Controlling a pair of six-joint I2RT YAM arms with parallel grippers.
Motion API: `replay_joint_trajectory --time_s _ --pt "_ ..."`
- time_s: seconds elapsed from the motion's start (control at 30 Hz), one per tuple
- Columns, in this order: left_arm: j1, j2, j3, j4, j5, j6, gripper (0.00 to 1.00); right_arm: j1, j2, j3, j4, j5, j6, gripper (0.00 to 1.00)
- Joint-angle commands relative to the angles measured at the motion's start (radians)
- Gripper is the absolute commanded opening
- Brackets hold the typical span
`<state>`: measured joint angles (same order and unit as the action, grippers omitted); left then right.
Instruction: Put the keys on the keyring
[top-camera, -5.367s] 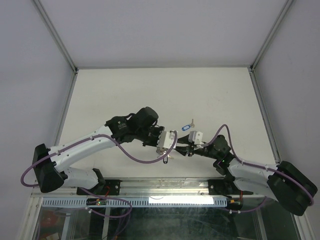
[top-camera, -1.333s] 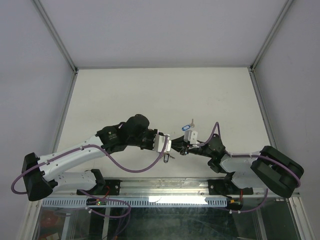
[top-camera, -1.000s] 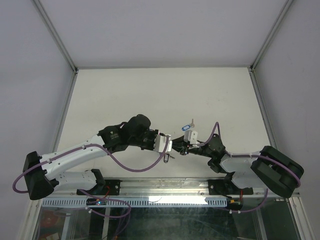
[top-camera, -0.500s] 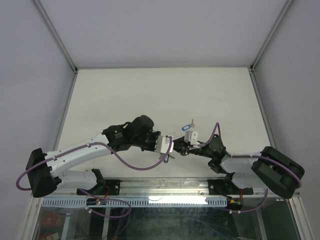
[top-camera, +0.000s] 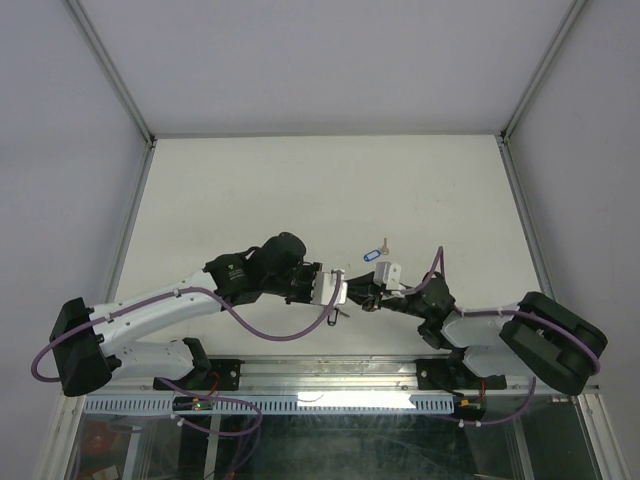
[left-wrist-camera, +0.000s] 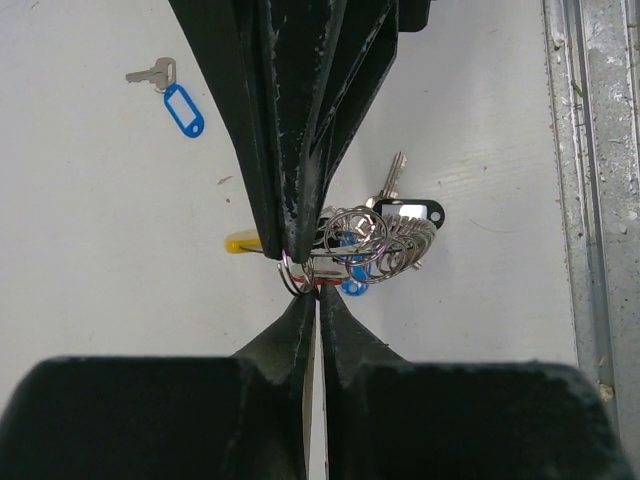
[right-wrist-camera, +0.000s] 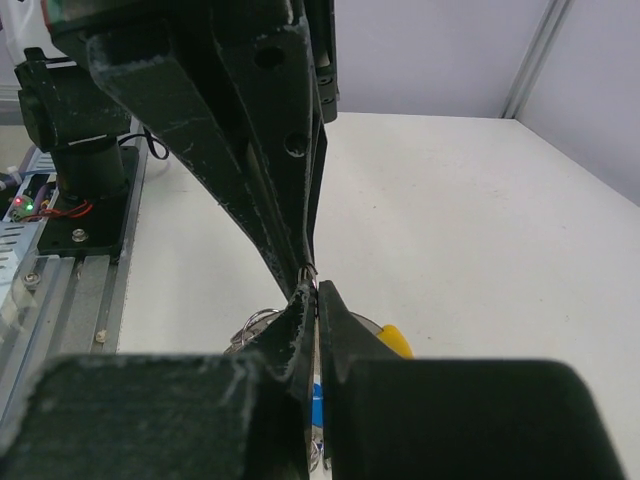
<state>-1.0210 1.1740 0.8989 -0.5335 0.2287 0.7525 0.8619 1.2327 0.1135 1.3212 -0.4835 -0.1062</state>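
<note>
The keyring (left-wrist-camera: 375, 240) hangs between both grippers just above the table, with its yellow arc (left-wrist-camera: 243, 242) to the left and silvery coils bunched to the right. Keys hang on it, with a black tag (left-wrist-camera: 415, 211), a red tag (left-wrist-camera: 325, 283) and a blue tag (left-wrist-camera: 350, 288). My left gripper (left-wrist-camera: 317, 293) is shut on the ring's wire from below in its own view. My right gripper (right-wrist-camera: 315, 290) is shut on the same wire, tip to tip with the left (top-camera: 350, 293). One loose key with a blue tag (left-wrist-camera: 182, 108) lies flat on the table beyond them (top-camera: 378, 250).
The white table (top-camera: 250, 190) is ringed by a metal frame rail (top-camera: 125, 240). A metal rail (left-wrist-camera: 590, 200) runs along the near edge, close behind the grippers. Purple cables loop off both arms.
Both grippers have drawn closer together near the front middle of the table, the left still shut on the keyring and the right now shut on it too. The loose blue-tag key has not moved.
</note>
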Motion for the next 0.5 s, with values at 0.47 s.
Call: replay_joint_trajectory --time_s 0.47 --pt "-0.005 -0.195 -0.217 0.384 0.003 -0.24 0.28 0.001 0.1 0.005 0.307 0.064 0.081 0.0"
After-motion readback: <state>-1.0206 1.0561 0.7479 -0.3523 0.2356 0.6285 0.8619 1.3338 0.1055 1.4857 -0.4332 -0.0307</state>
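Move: The keyring hangs between both shut grippers, its middle about 2 cm back and 4 cm below each hand's fingertips. Its black tag dangles roughly 5 cm back and 7 cm below them. The loose blue-tagged key lies on the table some 10 cm ahead, 8 cm to the right and 14 cm below each hand. Left fingers open about a quarter, freeing the keyring and rolling some 10 degrees; right keeps its pinch nearly still. ##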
